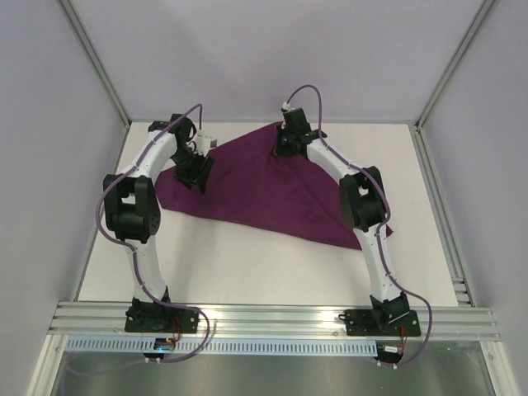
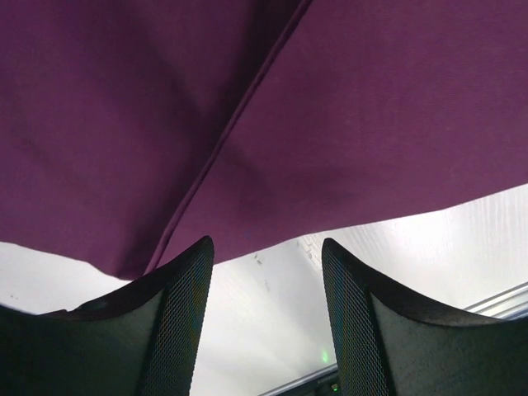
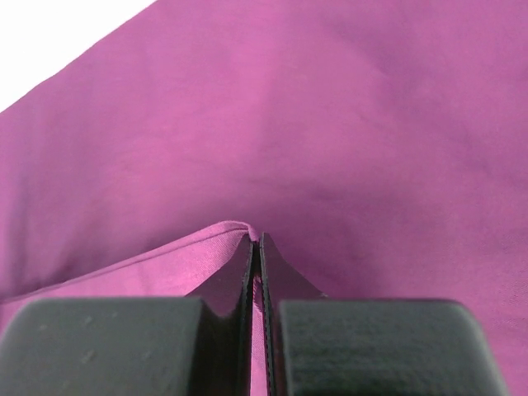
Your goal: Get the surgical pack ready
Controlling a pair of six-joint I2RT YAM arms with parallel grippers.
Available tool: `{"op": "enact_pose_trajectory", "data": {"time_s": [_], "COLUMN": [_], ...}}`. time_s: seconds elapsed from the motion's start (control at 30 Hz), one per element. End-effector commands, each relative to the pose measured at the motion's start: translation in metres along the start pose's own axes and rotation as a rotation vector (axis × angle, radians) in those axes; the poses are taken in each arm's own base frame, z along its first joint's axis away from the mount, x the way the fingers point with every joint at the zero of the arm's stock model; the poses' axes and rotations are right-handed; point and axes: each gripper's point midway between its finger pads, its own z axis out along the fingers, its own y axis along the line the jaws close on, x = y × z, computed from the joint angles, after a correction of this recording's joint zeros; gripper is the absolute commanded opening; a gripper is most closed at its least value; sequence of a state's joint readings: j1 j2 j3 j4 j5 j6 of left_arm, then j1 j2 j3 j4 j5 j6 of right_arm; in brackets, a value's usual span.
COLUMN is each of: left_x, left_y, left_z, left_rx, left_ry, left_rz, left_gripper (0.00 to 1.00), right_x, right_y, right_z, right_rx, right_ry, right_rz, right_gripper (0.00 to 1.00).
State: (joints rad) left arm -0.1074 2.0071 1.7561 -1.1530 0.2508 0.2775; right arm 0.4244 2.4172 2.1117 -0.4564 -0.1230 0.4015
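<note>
The surgical pack shows only as a deep-purple fabric sheet, folded into a flat triangle on the white table. My right gripper is at the sheet's far tip. In the right wrist view this gripper is shut on a raised hemmed edge of the fabric. My left gripper hovers over the sheet's left corner. It stands open, with only bare table between its fingers. The fabric's edge lies just beyond the fingertips, and a fold line runs diagonally across it.
Grey walls and aluminium posts enclose the table on three sides. A metal rail runs along the near edge and carries both arm bases. A raised strip borders the right side.
</note>
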Motion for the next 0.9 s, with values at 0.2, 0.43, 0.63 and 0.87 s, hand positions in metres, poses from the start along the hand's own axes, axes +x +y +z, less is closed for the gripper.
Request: {"op": "enact_pose_trajectory", "data": {"time_s": [0.2,0.43,0.63,0.87], "left_x": [-0.008,-0.007,0.003,0.019], "left_y": [0.009,0.013,0.051,0.096], "left_z": [0.012,0.007,-0.019,-0.024], "left_rx": [-0.028,-0.053,-0.156,-0.185], "left_ry": [0.009,0.006,-0.054,-0.096], "left_rz": [-0.038,-0.024,-0.129,-0.350], "left_gripper": [0.63,0.63,0.65,0.68], "right_x": [-0.018,-0.042,-0.064,0.012], "right_y": [-0.036,-0.021,-0.027,-0.097], "right_z": [0.018,-0.024,-0.113,-0.197], "right_rx": [0.044,0.011,0.085,0.243], "right_ry": [-0.031,-0.056,-0.143,-0.108], "right_rz": [0.183,0.119,0.081,0.215], "right_gripper": [0.38,0.77,0.77,0.74]}}
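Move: The right hand holds the folded-over corner of the purple cloth; its laying spot on the cloth is about 3 cm right, 1 cm ahead and 5 cm below. The cloth's far corner lies 11 cm ahead, 3 cm right; its right corner 24 cm back, 32 cm right. From the left hand, the cloth's near-left corner is some 11 cm left, 2 cm back, and the folded corner 13 cm ahead, 24 cm right. Down and a little right first, the right hand lowers the folded corner about 4 cm to the cloth, opens wide to let go, then backs away fast up, back and right. The open left hand sinks about 2 cm over the cloth's left part, pauses, then swings about 9 cm left towards the near-left corner, turning counter-clockwise; its contact can't be seen. ##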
